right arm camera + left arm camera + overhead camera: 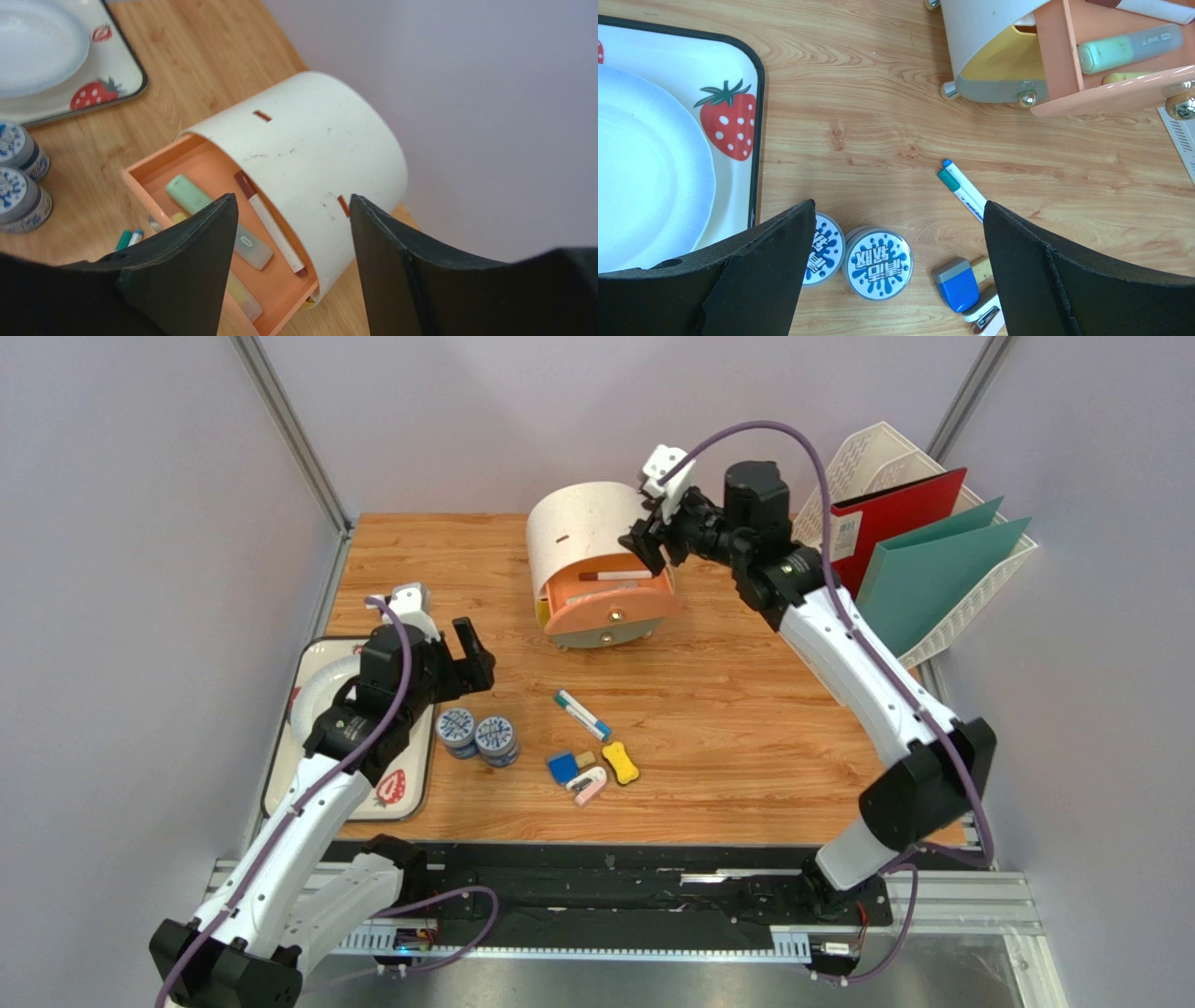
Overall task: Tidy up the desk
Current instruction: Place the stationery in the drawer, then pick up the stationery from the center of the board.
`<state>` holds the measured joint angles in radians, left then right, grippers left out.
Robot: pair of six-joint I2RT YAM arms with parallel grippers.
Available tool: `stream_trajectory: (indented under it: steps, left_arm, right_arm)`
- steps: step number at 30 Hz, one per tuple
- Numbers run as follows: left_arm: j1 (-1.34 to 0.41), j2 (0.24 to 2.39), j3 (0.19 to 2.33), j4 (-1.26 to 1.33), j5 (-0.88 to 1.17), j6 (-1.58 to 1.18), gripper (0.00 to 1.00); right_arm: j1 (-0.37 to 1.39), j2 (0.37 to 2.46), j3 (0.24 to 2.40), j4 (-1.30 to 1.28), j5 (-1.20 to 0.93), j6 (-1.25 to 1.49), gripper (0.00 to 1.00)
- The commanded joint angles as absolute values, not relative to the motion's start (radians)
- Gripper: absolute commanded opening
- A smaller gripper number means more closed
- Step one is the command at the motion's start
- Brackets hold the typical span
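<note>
The wood-grain desk (pixel 758 700) holds a white cylindrical organizer (pixel 582 525) with its orange drawer (pixel 610 595) pulled out. My right gripper (pixel 648 532) hovers over the drawer (pixel 210 164), open (pixel 293 198), nothing between its fingers. In the drawer lie a white pen with a brown cap (pixel 270 224) and a green highlighter (pixel 193 194). My left gripper (pixel 463 651) hangs wide open (pixel 896 259) and empty above two blue-and-white tins (pixel 878 264) (pixel 823 248). Two pens (pixel 579 714), a blue eraser (pixel 563 767), a yellow piece (pixel 620 763) and a small stapler (pixel 589 786) lie loose mid-desk.
A strawberry-print tray (pixel 407 791) with a white plate (pixel 316 686) sits at the desk's left edge. A white file rack (pixel 912 518) with a red and green folders stands at the back right. Metal rails edge the desk.
</note>
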<state>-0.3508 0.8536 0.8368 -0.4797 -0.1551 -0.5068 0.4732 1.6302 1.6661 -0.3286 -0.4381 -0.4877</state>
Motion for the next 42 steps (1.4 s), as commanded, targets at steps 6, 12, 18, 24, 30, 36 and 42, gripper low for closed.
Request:
stream_trajectory:
  steps: [6,12,18,24,30,36,42]
  left_arm:
    - [-0.345,0.819,0.876,-0.476,-0.169,-0.462,0.99]
    - [-0.345,0.816,0.88,-0.479,-0.17,-0.459,0.99]
    - [-0.345,0.804,0.879,-0.482,-0.172,-0.46,0.99]
    - [-0.345,0.807,0.879,-0.479,-0.172,-0.462,0.99]
    - [-0.345,0.813,0.877,-0.483,-0.172,-0.474,0.99]
    - [-0.345,0.824,0.876,-0.468,-0.153,-0.482,0.99]
    - [-0.345,0.821,0.871,-0.472,-0.149,-0.488,0.99]
  right_arm:
    - [0.476,1.295,1.33,-0.028,-0.351,-0.011,0.78]
    - [0.474,1.247,1.315,-0.21,-0.426,0.144,1.0]
    - [0.466,1.186,1.094,-0.094,-0.527,0.466,1.0]
    - [0.469,1.149,0.939,-0.104,-0.585,0.505,1.0]
    - [0.607,1.033,0.891,-0.271,-0.127,0.367,0.99]
    - [0.762,1.026,0.85,-0.327,0.284,0.238,1.0]
    - [0.764,1.158,0.798,-0.262,0.148,0.295,0.99]
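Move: Behind and well below the right hand lie the two markers, about 11 cm back, 5 cm to its left and 33 cm down. The yellow eraser lies some 19 cm back and level with the hand sideways, and the blue eraser about 19 cm back and 8 cm left. The open orange drawer is about 2 cm ahead, 3 cm left and 19 cm below. From the left hand, the markers are roughly 3 cm ahead, 11 cm right and 21 cm down. Leaving the open drawer empty-handed, the right hand lifts about 5 cm as it pulls back, then sinks steeply towards the loose markers, ending some 16 cm farther back, 16 cm lower and 6 cm to the right. Its fingers spread from part-open to fully wide while the wrist tips down and later swings roughly 30 degrees clockwise, touching nothing. ##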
